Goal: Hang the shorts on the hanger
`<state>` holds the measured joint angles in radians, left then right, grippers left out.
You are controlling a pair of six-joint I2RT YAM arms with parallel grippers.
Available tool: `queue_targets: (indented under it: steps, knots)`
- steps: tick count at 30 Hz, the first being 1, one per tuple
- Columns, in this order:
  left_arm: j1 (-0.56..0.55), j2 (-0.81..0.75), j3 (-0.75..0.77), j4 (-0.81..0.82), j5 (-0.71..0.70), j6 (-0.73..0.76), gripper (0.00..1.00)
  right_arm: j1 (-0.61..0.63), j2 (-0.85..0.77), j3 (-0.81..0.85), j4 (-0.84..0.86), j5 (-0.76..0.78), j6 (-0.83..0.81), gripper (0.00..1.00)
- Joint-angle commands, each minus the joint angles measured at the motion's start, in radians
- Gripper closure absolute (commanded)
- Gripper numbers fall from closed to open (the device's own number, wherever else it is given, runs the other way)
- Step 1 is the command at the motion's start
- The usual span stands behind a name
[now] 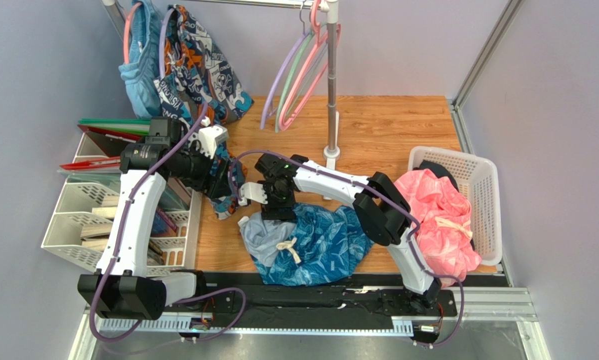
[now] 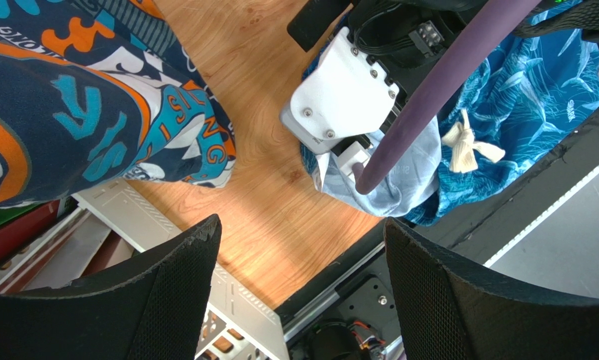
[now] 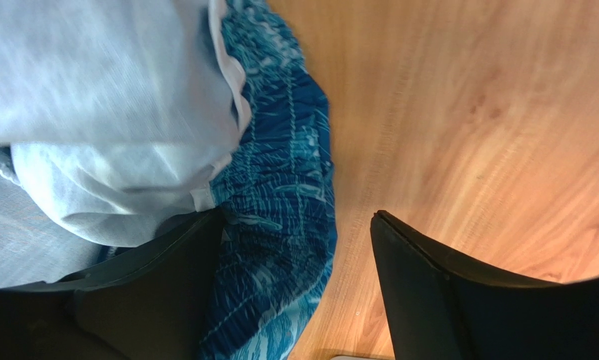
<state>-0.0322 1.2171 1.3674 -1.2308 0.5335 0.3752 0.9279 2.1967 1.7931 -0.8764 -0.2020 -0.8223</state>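
Observation:
The blue-teal shorts [image 1: 325, 240] lie crumpled on the wood table near the front edge, pale lining and white drawstring [image 1: 287, 250] showing. They also show in the left wrist view [image 2: 535, 97] and the right wrist view [image 3: 280, 195]. My right gripper [image 1: 274, 212] is open at the shorts' upper left corner; the waistband edge lies between the jaws against the left finger [image 3: 152, 300]. My left gripper [image 1: 225, 191] is open and empty above the table, left of the shorts. The lavender hanger [image 1: 283, 79] hangs on the rack at the back.
A mint-green hanger [image 1: 298, 71] and a pink hanger [image 1: 310, 90] hang beside the lavender one by the rack pole [image 1: 331, 90]. A navy cartoon-print garment [image 1: 201, 67] and light blue shorts [image 1: 140, 67] hang back left. File trays [image 1: 77, 217] stand left; a white basket [image 1: 479, 169] holds pink cloth right.

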Motion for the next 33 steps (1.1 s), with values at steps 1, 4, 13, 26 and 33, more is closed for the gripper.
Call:
queue_targets:
  steps: [1,4,13,26,33]
  knots:
    - [-0.002,-0.018,0.036,-0.007,0.026,-0.002,0.16,0.0,0.017,-0.003,-0.097,-0.048,-0.09,0.27]
    - [-0.002,-0.025,0.042,-0.009,0.023,0.001,0.16,0.009,-0.023,-0.04,-0.13,-0.071,-0.086,0.81]
    - [0.002,-0.048,0.045,0.022,0.075,-0.027,0.16,0.015,-0.475,-0.25,-0.035,0.088,0.212,1.0]
    - [-0.029,-0.113,-0.079,0.068,0.195,0.171,0.16,-0.135,-0.845,-0.324,0.027,0.486,0.316,1.0]
    - [-0.187,-0.068,-0.238,0.161,0.178,0.192,0.21,-0.178,-1.069,-0.458,0.134,0.382,0.195,1.0]
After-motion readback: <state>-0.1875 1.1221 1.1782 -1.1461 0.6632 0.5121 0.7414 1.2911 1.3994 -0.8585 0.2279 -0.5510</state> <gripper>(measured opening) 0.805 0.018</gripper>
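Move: The right hand hangs low with its open fingers astride the shorts' far waistband edge, which lies about 1 cm back and 1 cm right of the hand point and some 2 cm below it. The pale drawstring bow sits about 10 cm back and 3 cm right; the rack post's foot is roughly 17 cm ahead and 15 cm right; the pink garment lies some 42 cm right and 3 cm back. From the idle left hand the same waistband edge is about 13 cm right, 1 cm ahead and 21 cm below. The right fingers shut on the far waistband edge of the blue shorts as the hand pulls it back and right, then keep their pinch while the hand climbs about 23 cm and swings some 20 cm right towards the basket side, turning clockwise with the fingers tipping forward some 30 degrees. The open left hand, touching nothing, first bobs up a little, then comes right, back and down over the bare wood while turning slightly clockwise. ##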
